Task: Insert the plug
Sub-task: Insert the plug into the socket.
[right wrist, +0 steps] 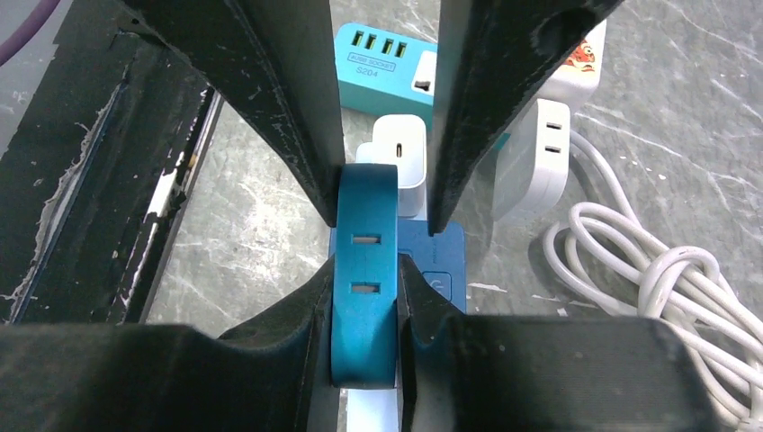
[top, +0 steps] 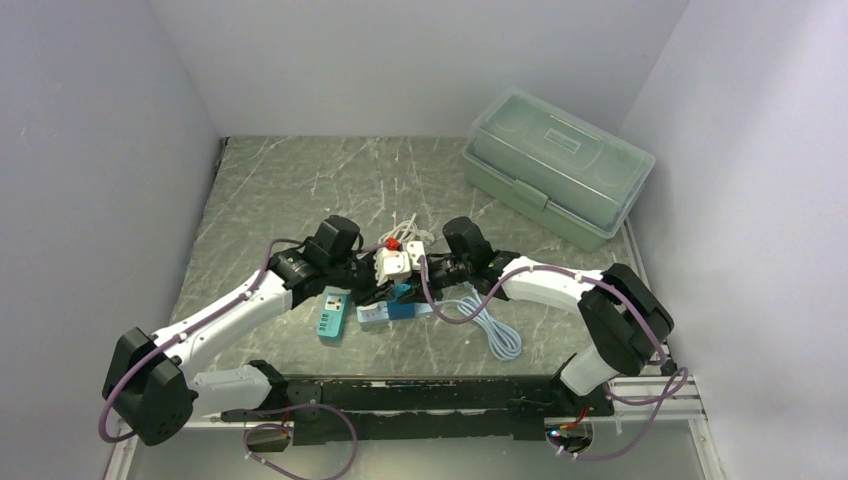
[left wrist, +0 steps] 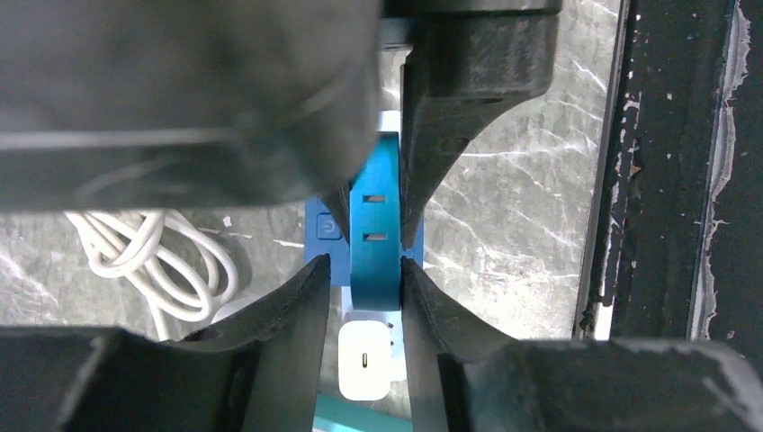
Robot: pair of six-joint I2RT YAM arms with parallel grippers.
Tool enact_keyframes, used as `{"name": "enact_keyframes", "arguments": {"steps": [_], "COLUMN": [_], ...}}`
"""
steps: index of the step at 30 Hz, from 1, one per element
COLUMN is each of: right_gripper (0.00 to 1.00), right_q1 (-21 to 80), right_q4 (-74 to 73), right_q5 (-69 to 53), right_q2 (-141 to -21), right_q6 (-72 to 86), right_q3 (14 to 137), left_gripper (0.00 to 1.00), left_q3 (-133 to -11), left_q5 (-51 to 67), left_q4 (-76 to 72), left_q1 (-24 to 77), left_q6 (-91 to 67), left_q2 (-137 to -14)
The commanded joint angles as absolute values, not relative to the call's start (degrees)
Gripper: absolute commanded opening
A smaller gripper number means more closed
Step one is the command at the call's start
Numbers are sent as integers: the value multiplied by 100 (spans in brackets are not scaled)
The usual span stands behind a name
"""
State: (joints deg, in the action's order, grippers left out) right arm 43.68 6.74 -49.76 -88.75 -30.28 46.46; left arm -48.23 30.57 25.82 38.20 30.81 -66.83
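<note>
The plug (right wrist: 364, 270) is a blue block with two slots on its upper face. It stands over a blue socket base (right wrist: 438, 261) that has a power button. My right gripper (right wrist: 364, 301) is shut on the plug, both pads pressed to its sides. My left gripper (left wrist: 364, 279) straddles the plug's (left wrist: 373, 225) other end from the opposite side. One of its fingers (left wrist: 423, 306) touches the plug and the other stands a little off it. In the top view both grippers meet over the plug (top: 400, 293) at mid table.
A white charger (right wrist: 400, 153) lies just beyond the plug. A teal USB socket block (top: 333, 313), a white power strip (right wrist: 535, 153) and a coiled white cable (top: 495, 325) lie close by. A green lidded box (top: 557, 165) stands at the back right.
</note>
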Motion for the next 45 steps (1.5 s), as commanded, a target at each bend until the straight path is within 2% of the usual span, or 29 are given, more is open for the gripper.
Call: {"name": "enact_keyframes", "arguments": {"steps": [1,4,6,7,8,10,13,17,18,19,20,25,30,35,38,45], "right_gripper": [9,18,31,35,36,39,48,52,71,96,99,99,94,91,100,100], "right_q1": [4411,4375,4324,4297,4275,4227,4165,4052,4025,3991,3957,3757,3631,3503,3502,3568], "right_q4": [-34,394,584,660,735,890,1233,1594,1722,1918,2074,3083,3911,3817,3561,2895], "right_q5": [-4142,-4118,-4109,-4094,-4117,-4131,-4168,-4466,-4568,-4673,-4764,-5197,-5359,-5508,-5373,-5088], "right_q2": [-9134,-8927,-8820,-8756,-8701,-8609,-8449,-8343,-8299,-8246,-8203,-8062,-8111,-8002,-8009,-7898], "right_q6": [-2860,-2679,-2588,-2550,-2529,-2448,-2329,-2151,-2104,-2023,-1932,-1361,-900,-811,-666,-1138], "right_q3": [4210,4039,3953,3912,3882,3840,3720,3638,3594,3526,3476,3176,3149,3218,3345,3526], "left_gripper": [33,23,20,19,8,0,0,0,0,0,0,0,0,0,0,0], "left_q3": [-4865,-4843,-4843,-4843,-4843,-4830,-4866,-4878,-4874,-4876,-4887,-4851,-4801,-4687,-4601,-4536], "left_q5": [3140,2999,2951,2937,2890,2806,2769,2727,2706,2674,2652,2571,2538,2472,2461,2426], "left_q4": [2397,2436,2492,2498,2501,2490,2555,2601,2603,2598,2606,2638,2623,2614,2567,2504], "left_q1": [4006,4025,4031,4040,4047,4077,4091,4098,4099,4104,4103,4113,4122,4121,4117,4114], "left_q6": [3094,3132,3197,3210,3220,3243,3256,3283,3294,3288,3287,3272,3234,3252,3230,3247], "left_q2": [-6776,-6794,-6794,-6786,-6778,-6772,-6823,-6855,-6857,-6856,-6862,-6829,-6773,-6654,-6602,-6599]}}
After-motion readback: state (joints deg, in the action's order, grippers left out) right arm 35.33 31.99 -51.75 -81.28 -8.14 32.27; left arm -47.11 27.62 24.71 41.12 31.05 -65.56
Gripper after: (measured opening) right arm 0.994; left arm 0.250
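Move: The teal plug, still pinched by the right hand and reaching in between the half-open left fingers, has its middle about 2 cm right of the left hand and 1 cm below, level fore and aft; from the right hand, about 1 cm left and 1 cm above, likewise level. From the left hand, the blue cube is some 8 cm below, 2 cm right and 1 cm back, the white adaptor 3 cm left, 2 cm back, and the white cable 11 cm ahead, 1 cm right. The teal plug is handed over in mid-air: the left fingers close and pinch it while that hand eases about 1 cm back and right, then stays put. The right fingers then spread wide and let go, the hand backing off some 4 cm right and a little forward, dipping briefly, then rising to about 2.5 cm above its start, turning clockwise with its fingertips tilting up. ##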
